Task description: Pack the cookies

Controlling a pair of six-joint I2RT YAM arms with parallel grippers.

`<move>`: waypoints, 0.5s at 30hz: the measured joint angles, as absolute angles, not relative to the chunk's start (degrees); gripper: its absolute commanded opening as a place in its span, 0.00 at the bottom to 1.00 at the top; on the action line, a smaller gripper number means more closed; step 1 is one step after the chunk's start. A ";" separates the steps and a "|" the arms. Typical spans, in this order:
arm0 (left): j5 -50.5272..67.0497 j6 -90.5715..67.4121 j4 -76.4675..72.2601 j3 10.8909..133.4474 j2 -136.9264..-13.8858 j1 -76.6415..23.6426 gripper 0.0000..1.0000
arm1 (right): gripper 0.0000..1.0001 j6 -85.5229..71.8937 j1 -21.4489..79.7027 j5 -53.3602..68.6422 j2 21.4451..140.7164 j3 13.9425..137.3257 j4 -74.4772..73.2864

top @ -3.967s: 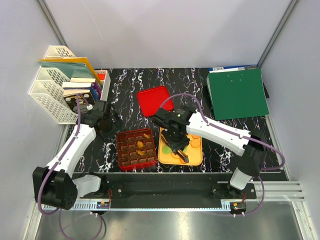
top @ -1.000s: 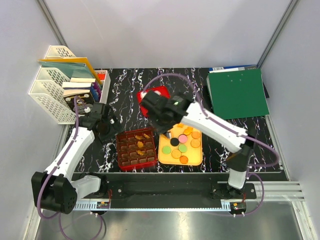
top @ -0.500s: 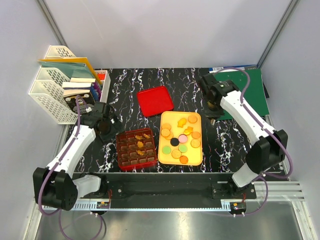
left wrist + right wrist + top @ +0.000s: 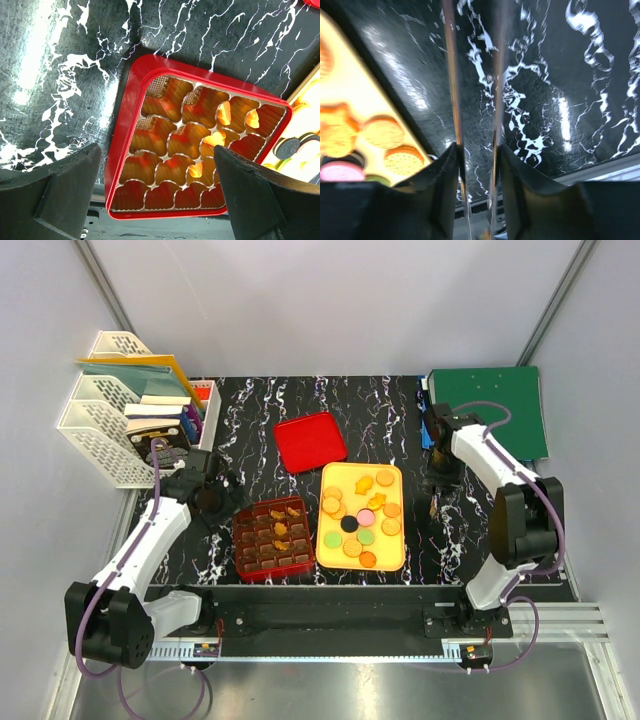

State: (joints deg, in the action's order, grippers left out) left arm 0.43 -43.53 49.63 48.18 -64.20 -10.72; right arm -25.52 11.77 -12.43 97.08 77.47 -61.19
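Observation:
Several cookies (image 4: 360, 520), mostly orange with green, pink and black ones, lie on the yellow tray (image 4: 352, 480). A few orange cookies (image 4: 283, 530) sit in cells of the red grid box (image 4: 240, 540). My right gripper (image 4: 434, 485) hangs over the black table right of the tray. In the right wrist view this gripper (image 4: 479, 148) is shut on metal tweezers (image 4: 451, 85), with tray cookies (image 4: 382, 132) to the left. My left gripper (image 4: 215, 495) is left of the box. It (image 4: 157, 152) stands open over the box rim (image 4: 125, 120), holding nothing.
A red lid (image 4: 310, 441) lies behind the box and tray. A green binder (image 4: 488, 410) sits at the back right, close to my right arm. White file racks (image 4: 105, 420) with folders stand at the back left. The table's near edge shows in both wrist views.
My right arm has swung from over the tray across to the table right of the tray, tweezers still in its grip. The green binder has shifted back and right. The left arm barely moved.

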 measured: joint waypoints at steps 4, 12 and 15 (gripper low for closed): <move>0.75 -43.53 49.54 48.14 -64.20 -10.72 0.99 | 0.55 -26.00 11.49 -10.94 99.20 72.79 -59.79; 1.17 -43.51 49.36 48.14 -64.20 -10.72 0.99 | 0.75 -27.75 11.44 -9.52 98.37 71.02 -59.27; 1.23 -43.51 49.36 48.14 -64.20 -10.72 0.99 | 0.79 -28.18 11.44 -8.97 95.79 71.22 -59.66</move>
State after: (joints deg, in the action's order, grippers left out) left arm 1.23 -43.51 49.36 48.14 -64.20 -10.72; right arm -28.18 11.44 -8.97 95.79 71.22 -59.66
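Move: The right hand still has the tongs between its fingers, tips forward and hinge end back towards the base. Their resting place is bare black table roughly 6 cm below, about 2 cm back and 1 cm left. The yellow cookie tray's middle is some 18 cm left and 6 cm back; the green folder's is around 12 cm right and 16 cm ahead. From the left hand, that resting place is about 51 cm right and 2 cm ahead. The right hand lets go of the tongs, its part-open fingers spreading on to about three quarters as it sets them down. It sinks some 4 cm towards the black table while drawing back nearly 3 cm, then turns and lifts about 2 cm away from them. ##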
